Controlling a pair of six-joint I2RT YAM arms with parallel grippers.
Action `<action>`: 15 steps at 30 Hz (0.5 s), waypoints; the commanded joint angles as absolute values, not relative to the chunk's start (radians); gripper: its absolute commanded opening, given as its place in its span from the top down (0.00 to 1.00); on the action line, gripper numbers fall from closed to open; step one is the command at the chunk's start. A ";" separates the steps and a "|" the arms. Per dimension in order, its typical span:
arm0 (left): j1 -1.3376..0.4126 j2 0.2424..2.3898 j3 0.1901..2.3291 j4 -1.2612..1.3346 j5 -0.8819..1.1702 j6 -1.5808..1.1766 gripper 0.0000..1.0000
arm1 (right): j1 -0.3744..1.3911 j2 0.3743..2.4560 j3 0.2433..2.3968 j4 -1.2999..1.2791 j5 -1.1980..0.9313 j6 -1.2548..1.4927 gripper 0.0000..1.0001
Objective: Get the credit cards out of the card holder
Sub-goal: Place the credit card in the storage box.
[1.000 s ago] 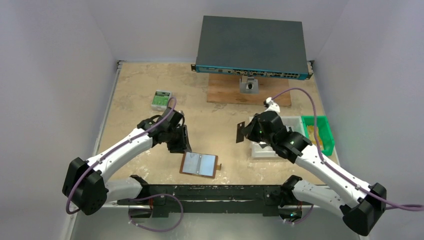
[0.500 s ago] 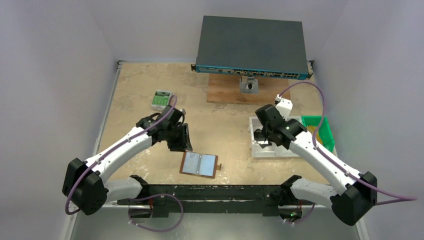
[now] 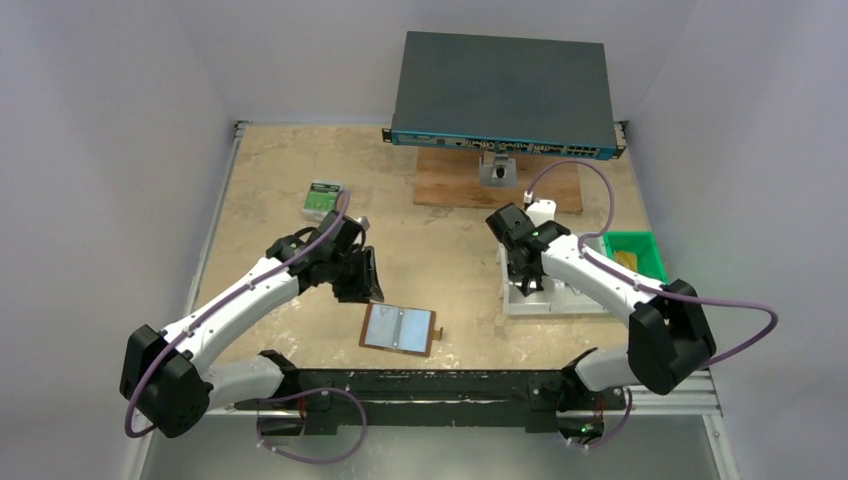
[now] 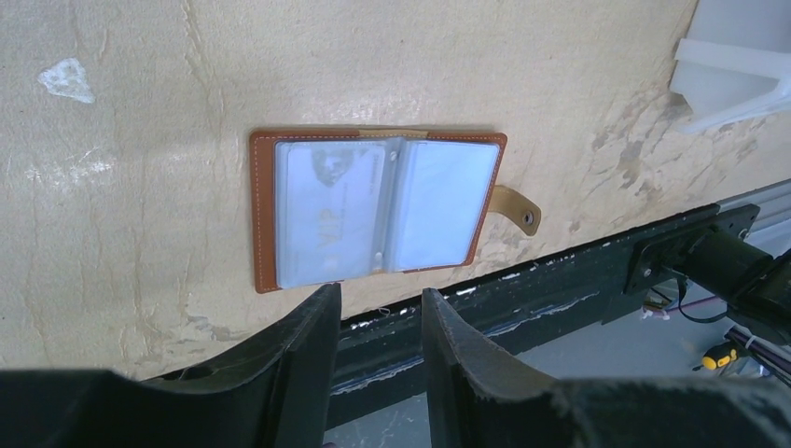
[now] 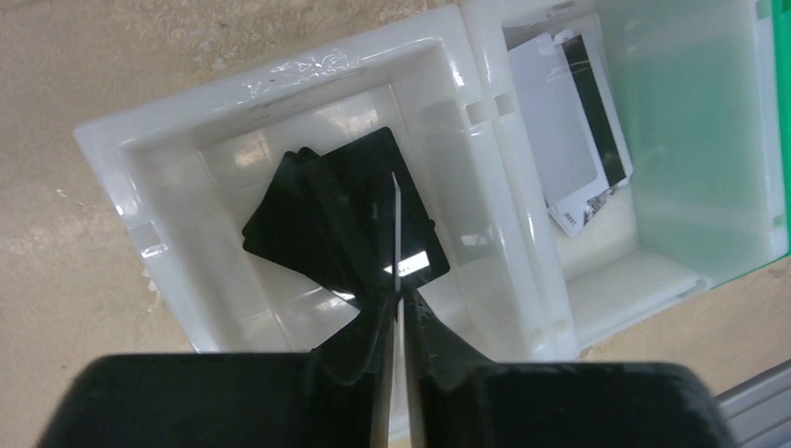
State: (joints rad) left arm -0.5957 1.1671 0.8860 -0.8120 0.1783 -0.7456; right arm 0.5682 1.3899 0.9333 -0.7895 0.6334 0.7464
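The brown card holder (image 3: 400,328) (image 4: 378,210) lies open and flat near the table's front edge, snap tab to the right. A pale card (image 4: 326,210) shows through its left clear pocket. My left gripper (image 3: 372,285) (image 4: 381,291) hovers just above and behind it, open, with nothing between its fingers. My right gripper (image 3: 522,283) (image 5: 398,297) is shut on a thin card (image 5: 396,233) seen edge-on. It holds that card over the left compartment of a white tray (image 3: 575,305) (image 5: 261,84), where black cards (image 5: 308,224) lie.
White cards (image 5: 560,140) lie in the tray's right compartment. A green bin (image 3: 640,255) stands beside the tray. A green-and-white box (image 3: 324,199) sits at the back left. A grey network switch (image 3: 500,90) is held up above a wooden board (image 3: 450,185) at the back.
My right gripper carried the card from mid-table rightward to above the white tray, and its arm swung round. The left arm has barely moved.
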 commanded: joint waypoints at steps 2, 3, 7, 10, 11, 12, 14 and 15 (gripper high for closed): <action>-0.593 1.148 0.891 -0.823 0.170 -0.744 0.62 | 0.564 1.393 0.976 -0.726 0.625 0.709 0.79; -0.593 1.148 0.886 -0.823 0.166 -0.745 0.62 | 0.564 1.391 0.978 -0.720 0.616 0.703 0.74; -0.593 1.148 0.854 -0.811 0.149 -0.749 0.59 | 0.563 1.374 0.988 -0.708 0.568 0.686 0.62; -0.592 1.155 0.824 -0.797 0.136 -0.754 0.59 | 0.563 1.345 1.002 -0.714 0.529 0.674 0.60; -0.593 1.158 0.814 -0.793 0.130 -0.757 0.59 | 0.563 1.331 1.006 -0.711 0.521 0.661 0.59; -0.592 1.161 0.804 -0.790 0.119 -0.759 0.59 | 0.565 1.314 1.013 -0.710 0.501 0.655 0.59; -0.593 1.161 0.777 -0.786 0.089 -0.770 0.59 | 0.566 1.285 1.024 -0.698 0.443 0.640 0.59; -0.593 1.162 0.764 -0.780 0.078 -0.775 0.59 | 0.570 1.270 1.025 -0.690 0.405 0.634 0.59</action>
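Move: For the right hand, which holds a black credit card edge-on, the black card pile in the white storage box's left compartment is about 2 cm ahead, 1 cm left and 5 cm below. At that height, the white cards lie 2 cm ahead and 9 cm right, the card holder 9 cm back and 25 cm left. From the left hand, the card holder is about 2 cm back, 4 cm right and 9 cm below. Drifting left about 3 cm and slightly forward, the right hand opens its shut fingers to not quite half and lets the black card go over the pile, then lifts by some 2 cm. The empty, part-open left hand waits, then sinks about 3 cm towards the card holder's level while easing left and a little back. ##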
